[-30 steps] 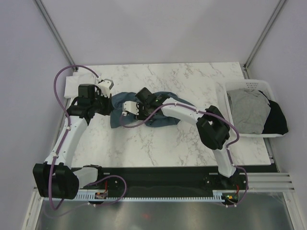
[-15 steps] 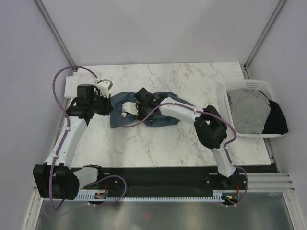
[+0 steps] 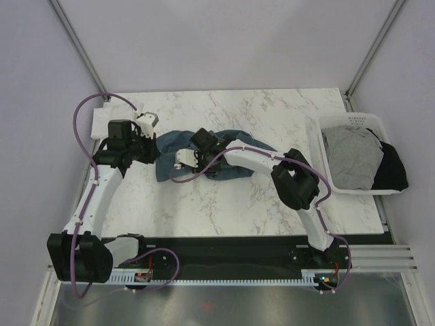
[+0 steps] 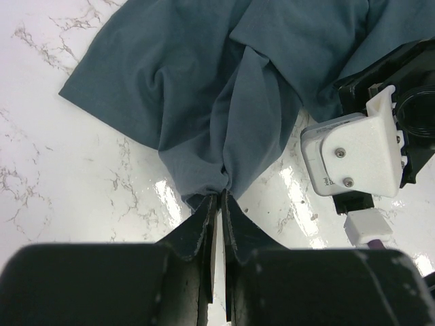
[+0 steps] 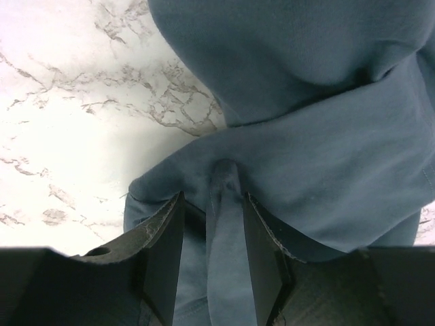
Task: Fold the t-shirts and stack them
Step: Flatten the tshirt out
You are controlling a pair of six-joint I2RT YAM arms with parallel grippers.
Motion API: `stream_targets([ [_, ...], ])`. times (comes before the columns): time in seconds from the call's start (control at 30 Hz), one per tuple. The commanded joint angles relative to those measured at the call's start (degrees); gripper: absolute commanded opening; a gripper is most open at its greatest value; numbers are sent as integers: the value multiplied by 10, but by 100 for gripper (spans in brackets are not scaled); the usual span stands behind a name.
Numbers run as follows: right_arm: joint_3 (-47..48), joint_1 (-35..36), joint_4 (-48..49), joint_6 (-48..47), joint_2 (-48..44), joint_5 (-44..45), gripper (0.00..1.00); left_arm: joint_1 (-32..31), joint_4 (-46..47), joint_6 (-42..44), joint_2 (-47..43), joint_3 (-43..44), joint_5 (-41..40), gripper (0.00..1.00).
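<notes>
The dark slate-blue t-shirt [image 3: 231,172] lies crumpled on the marble table [image 3: 272,204], left of its middle. My left gripper [image 3: 155,145] is at the shirt's left edge. In the left wrist view the left gripper [image 4: 219,195] is shut on a bunched tip of the blue t-shirt [image 4: 204,88]. My right gripper [image 3: 180,161] is down on the shirt's middle. In the right wrist view the right gripper [image 5: 213,195] is open astride a raised ridge of the blue cloth [image 5: 306,81], and its fingers [image 5: 166,231] stand apart from the ridge. A white t-shirt [image 3: 102,121] lies flat at the far left corner.
A white slatted basket [image 3: 353,119] stands at the table's right edge, holding the light grey t-shirt [image 3: 350,159] and the black t-shirt [image 3: 393,170], which hangs over its right rim. Purple cables loop beside both arms.
The right gripper's jaws have narrowed a little around the cloth ridge, and the right arm has shifted slightly. The left gripper has kept its pinch, staying still.
</notes>
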Motion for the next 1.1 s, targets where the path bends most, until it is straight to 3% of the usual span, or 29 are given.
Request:
stream_targets([
  [0.0,27,2,-3,-4,12,-1,46,5,15,-17,-15,-4,17,12],
  [0.37,30,2,-3,-2,13,-6,31,13,17,-20,-13,-6,29,13],
  [0.53,31,2,2,-2,-2,8,11,15,17,-20,-16,-8,31,13],
  [0.83,10,-13,62,15,-89,81,2,16,19,-22,-7,-3,39,13],
  [1.07,-12,-77,75,60,-162,129,0,17,16,-24,-5,5,44,13],
])
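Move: A raised ridge in the t-shirt lies right between the right hand's open fingertips, only about 1 cm below. From that hand, the shirt's right corner is some 20 cm to the right and 4 cm farther out; its near-left corner is about 19 cm left and 6 cm back. From the left hand, still pinching cloth up off the table, the ridge is roughly 18 cm right, 2 cm back and 14 cm below. The right hand sinks slightly, pinches the ridge, then lifts it some 12 cm and about 6 forward. ##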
